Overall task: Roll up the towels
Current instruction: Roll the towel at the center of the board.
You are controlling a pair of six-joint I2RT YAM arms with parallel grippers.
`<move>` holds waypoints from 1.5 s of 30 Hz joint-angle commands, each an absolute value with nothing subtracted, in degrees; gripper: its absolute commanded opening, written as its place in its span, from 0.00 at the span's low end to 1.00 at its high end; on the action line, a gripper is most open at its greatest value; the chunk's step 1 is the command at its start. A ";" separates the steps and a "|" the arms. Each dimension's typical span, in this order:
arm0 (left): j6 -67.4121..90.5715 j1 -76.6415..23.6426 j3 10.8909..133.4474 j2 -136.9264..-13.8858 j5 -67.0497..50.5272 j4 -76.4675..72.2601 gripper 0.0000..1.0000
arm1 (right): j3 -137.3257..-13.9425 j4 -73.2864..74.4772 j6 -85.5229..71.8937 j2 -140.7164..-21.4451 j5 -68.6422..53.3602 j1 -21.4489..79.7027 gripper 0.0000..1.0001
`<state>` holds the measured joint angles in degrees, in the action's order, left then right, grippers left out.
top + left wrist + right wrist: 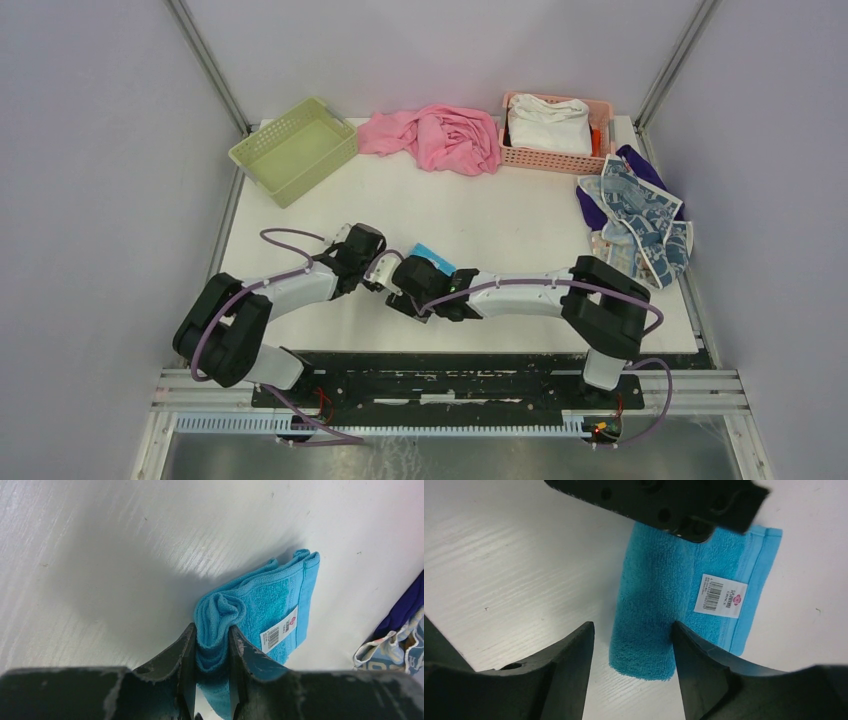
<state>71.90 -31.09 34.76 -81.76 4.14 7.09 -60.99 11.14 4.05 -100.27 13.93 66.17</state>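
A bright blue towel (270, 600), partly rolled and bearing a white barcode label, lies on the white table near the front middle (432, 257). My left gripper (212, 635) is shut on one end of its roll. My right gripper (631, 626) is open at the opposite end of the roll (649, 615). Its right finger touches the roll's side, and a gap separates the left finger from the cloth. The left gripper's black body (659, 500) covers the roll's far end in the right wrist view. A white towel with dark blue print (640, 225) lies crumpled at the table's right edge.
A green basket (293, 150) stands at the back left. A pink cloth (440, 138) lies at the back middle. A pink basket (600, 160) at the back right holds a white cloth (548, 122). A purple cloth (640, 165) lies under the printed towel.
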 commanded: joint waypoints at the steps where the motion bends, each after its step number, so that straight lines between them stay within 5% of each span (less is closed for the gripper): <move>1: 75.01 -30.94 34.05 -81.66 7.27 12.39 0.21 | -61.42 9.74 5.13 -103.45 16.39 66.56 0.65; 10: 77.45 -30.87 32.83 -80.34 7.15 12.66 0.24 | -60.66 14.06 2.15 -110.19 19.26 67.60 0.47; 19: 80.38 -30.76 29.74 -72.35 11.02 15.18 0.49 | -54.73 13.35 -1.54 -105.58 7.93 64.36 0.05; 28: 77.98 -30.32 25.93 -60.28 14.60 12.49 0.80 | -53.65 8.13 -7.61 -105.40 -30.50 49.42 0.02; 36: 74.39 -30.32 20.08 -56.12 6.86 -0.41 0.82 | -54.97 0.33 -19.46 -112.83 -48.70 40.75 0.02; 45: 73.58 -30.34 20.90 -66.13 -0.20 -9.72 0.81 | -58.33 -1.22 -27.77 -120.62 -56.51 35.94 0.02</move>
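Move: The left hand still grips the left end of the blue towel's roll, right at its fingers. The right hand hangs open over the roll's near end, which lies about 1 cm ahead of it and 3 cm below. From the right hand, the unrolled flap with the label lies some 6 cm ahead, 3 cm to the right and 4 cm down; the pink towel is roughly 36 cm ahead and 3 cm to the right, some 3 cm lower. The right hand sinks about 3 cm, with a slight reach forward, and pinches the near end of the roll, then stays nearly in place while its wrist swings some 70 degrees, top going forward and to the right, so the fingers come to point mostly left and the roll turns over towards its unrolled flap. Once the right hand has hold, the left fingers open wide and come free of the left end, backing off to the left and up (some 4 cm each way) and a little towards the base, then easing down and back to the right to finish open just off that end. ##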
